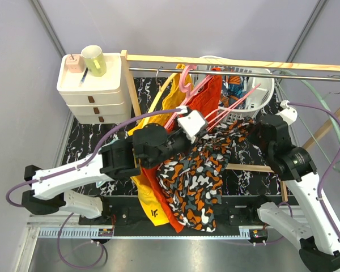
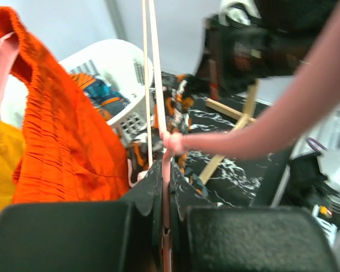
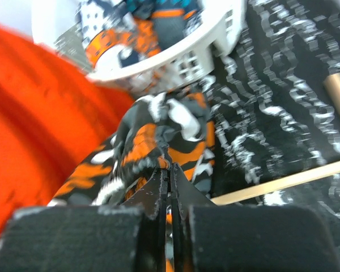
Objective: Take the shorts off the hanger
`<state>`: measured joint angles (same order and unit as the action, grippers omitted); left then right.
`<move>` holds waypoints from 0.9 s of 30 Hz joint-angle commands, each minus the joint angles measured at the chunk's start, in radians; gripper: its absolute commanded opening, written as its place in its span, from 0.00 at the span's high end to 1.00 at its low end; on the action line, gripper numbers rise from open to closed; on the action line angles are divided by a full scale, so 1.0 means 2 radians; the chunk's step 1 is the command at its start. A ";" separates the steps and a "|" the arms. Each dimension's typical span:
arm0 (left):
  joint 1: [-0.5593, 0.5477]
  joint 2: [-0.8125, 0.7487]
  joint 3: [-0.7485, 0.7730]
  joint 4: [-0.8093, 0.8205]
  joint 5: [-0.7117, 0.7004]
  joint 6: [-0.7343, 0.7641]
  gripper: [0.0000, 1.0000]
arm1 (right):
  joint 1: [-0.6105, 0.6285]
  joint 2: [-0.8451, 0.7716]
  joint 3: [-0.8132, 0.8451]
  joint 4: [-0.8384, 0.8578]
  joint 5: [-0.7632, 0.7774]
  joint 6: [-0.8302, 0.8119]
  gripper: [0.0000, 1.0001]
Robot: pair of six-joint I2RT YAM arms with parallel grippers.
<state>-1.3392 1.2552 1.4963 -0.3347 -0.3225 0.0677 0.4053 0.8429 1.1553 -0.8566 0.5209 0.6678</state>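
Note:
The dark grey shorts (image 1: 195,170) with orange and white blotches drape from the middle of the table down to the near edge. My right gripper (image 1: 246,132) is shut on their upper end, seen close in the right wrist view (image 3: 158,130). My left gripper (image 1: 209,127) is shut on a thin bar of the pink hanger (image 2: 165,170), which slants up to the rail. The blue/teal shorts (image 1: 235,85) lie in the white basket (image 1: 259,97) and also show in the left wrist view (image 2: 102,96).
Plain orange-red shorts (image 1: 211,93) and plain yellow shorts (image 1: 171,96) hang from the metal rail (image 1: 283,73) and reach the near edge. A wooden frame (image 1: 130,85) holds the rail. White drawers (image 1: 93,90) with a green cup (image 1: 94,59) stand at the far left.

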 commanded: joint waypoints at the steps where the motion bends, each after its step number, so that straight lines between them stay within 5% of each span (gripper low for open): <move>1: 0.003 0.031 0.046 0.078 -0.055 0.005 1.00 | -0.004 -0.030 -0.025 0.049 -0.095 0.004 1.00; 5: 0.003 0.066 0.066 0.113 -0.044 0.014 1.00 | -0.004 -0.065 -0.050 0.101 -0.243 -0.003 1.00; 8: 0.003 0.087 0.085 0.127 -0.031 0.024 1.00 | -0.004 -0.073 -0.053 0.115 -0.284 -0.006 1.00; 14: 0.003 0.106 0.128 0.080 -0.022 -0.003 1.00 | -0.004 -0.071 -0.032 0.042 -0.130 0.014 1.00; 24: 0.003 0.087 0.172 0.058 -0.024 -0.077 1.00 | -0.004 -0.026 -0.008 0.032 -0.071 -0.027 1.00; 27: 0.003 0.090 0.190 0.034 -0.018 -0.089 1.00 | -0.004 0.003 0.010 -0.046 0.038 0.019 1.00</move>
<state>-1.3350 1.4738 1.7901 -0.2771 -0.3779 -0.0479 0.4000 0.8021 1.1095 -0.8124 0.3454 0.6373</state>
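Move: The left hand grips the pink hanger near its hook; the bunched waistband of the camouflage shorts, pinched by the right hand, lies about 15 cm to its right, 8 cm ahead and 12 cm below. The red shorts hang roughly 7 cm ahead of the left hand, 2 cm left and 8 cm below. From the right hand the gripped part of the hanger is some 15 cm left, 8 cm back and 12 cm above, with the white basket about 22 cm ahead, 2 cm right and 22 cm below. Keeping its grip on the pink hanger, the left hand first carries it about 5 cm to the right and slightly forward over the camouflage shorts, then lifts it about 6 cm with a slight roll, the right side of the hand rising. The right hand holds on to the waistband throughout, swinging some 7 cm left while turning about 20 degrees counter-clockwise, then easing roughly 4 cm back right and turning partly back. ##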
